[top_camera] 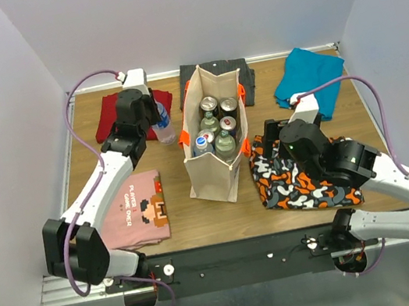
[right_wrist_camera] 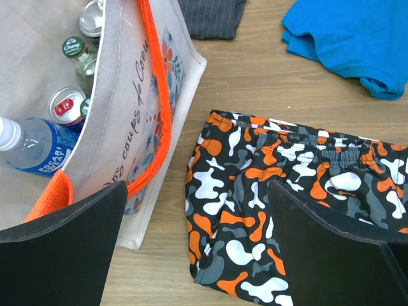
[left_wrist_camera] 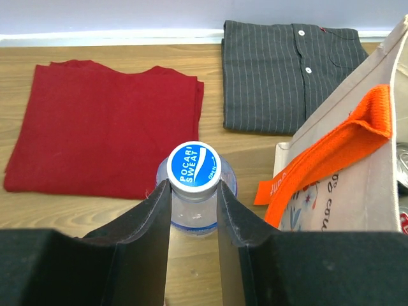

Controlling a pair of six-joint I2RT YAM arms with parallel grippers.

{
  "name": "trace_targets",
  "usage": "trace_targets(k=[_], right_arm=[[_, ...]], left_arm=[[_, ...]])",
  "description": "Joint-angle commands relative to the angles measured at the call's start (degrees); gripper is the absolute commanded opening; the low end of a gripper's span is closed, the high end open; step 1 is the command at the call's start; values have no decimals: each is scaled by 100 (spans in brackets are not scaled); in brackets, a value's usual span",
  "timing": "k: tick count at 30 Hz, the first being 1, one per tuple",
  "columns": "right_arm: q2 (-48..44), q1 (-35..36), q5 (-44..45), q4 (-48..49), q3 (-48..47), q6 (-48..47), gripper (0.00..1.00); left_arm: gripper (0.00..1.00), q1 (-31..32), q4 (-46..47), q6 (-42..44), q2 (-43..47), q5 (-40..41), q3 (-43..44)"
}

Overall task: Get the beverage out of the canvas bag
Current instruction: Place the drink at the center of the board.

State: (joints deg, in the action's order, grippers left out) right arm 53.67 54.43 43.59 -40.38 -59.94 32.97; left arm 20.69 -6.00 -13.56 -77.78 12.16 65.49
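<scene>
The beige canvas bag (top_camera: 212,171) stands upright mid-table with orange pieces at its rim; it also shows in the left wrist view (left_wrist_camera: 357,185) and the right wrist view (right_wrist_camera: 127,121). Several cans and bottles (top_camera: 215,123) stand inside it, among them a Pocari bottle (right_wrist_camera: 38,148). My left gripper (top_camera: 154,116) (left_wrist_camera: 194,186) is left of the bag, shut on the neck of an upright clear Pocari Sweat bottle (left_wrist_camera: 194,167) (top_camera: 164,117) with a blue cap, beside the red shirt. My right gripper (top_camera: 264,141) (right_wrist_camera: 196,188) is open and empty, right of the bag above the camouflage shorts.
A folded red shirt (top_camera: 121,108) lies at the back left and a grey striped shirt (left_wrist_camera: 280,70) behind the bag. A blue cloth (top_camera: 311,83) lies at the back right. Camouflage shorts (top_camera: 304,179) lie right of the bag, a pink T-shirt (top_camera: 136,212) front left.
</scene>
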Motion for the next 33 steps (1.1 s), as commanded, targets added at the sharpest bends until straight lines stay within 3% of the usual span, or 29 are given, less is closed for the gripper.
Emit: trace_targets(k=[1, 16, 29, 33], right_arm=[[91, 50, 281, -137, -167, 87, 100], [82, 50, 387, -207, -132, 122, 100], [109, 41, 352, -75, -53, 87, 100], [126, 50, 352, -40, -44, 69, 100]], left_arm=[[0, -56, 1250, -129, -220, -162, 51], [0, -74, 1698, -261, -642, -329, -212], [1, -56, 1479, -287, -836, -663, -186], [44, -47, 1453, -261, -722, -654, -274]])
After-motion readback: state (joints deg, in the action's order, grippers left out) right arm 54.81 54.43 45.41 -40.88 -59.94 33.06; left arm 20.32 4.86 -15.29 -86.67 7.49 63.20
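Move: Below the left hand, which already holds the bottle by its neck, the bare spot of table it is being taken to lies about 3 cm ahead, 3 cm right and 22 cm down. The canvas bag's middle stands some 15 cm to the right and 5 cm back; the red cloth lies about 10 cm ahead and 10 cm left, the striped shirt 17 cm ahead and 20 cm right. From the right hand, that spot lies roughly 20 cm ahead and 28 cm left. Lowering the upright bottle by about 4.5 cm, the left hand also eases some 3 cm forward and 2.5 cm to the right, down into the gap between the red cloth and the bag's left side. The descent is quick at first, then slows and stops, leaving only a slight creep to the right. The fingers keep their pinch just under the cap. ##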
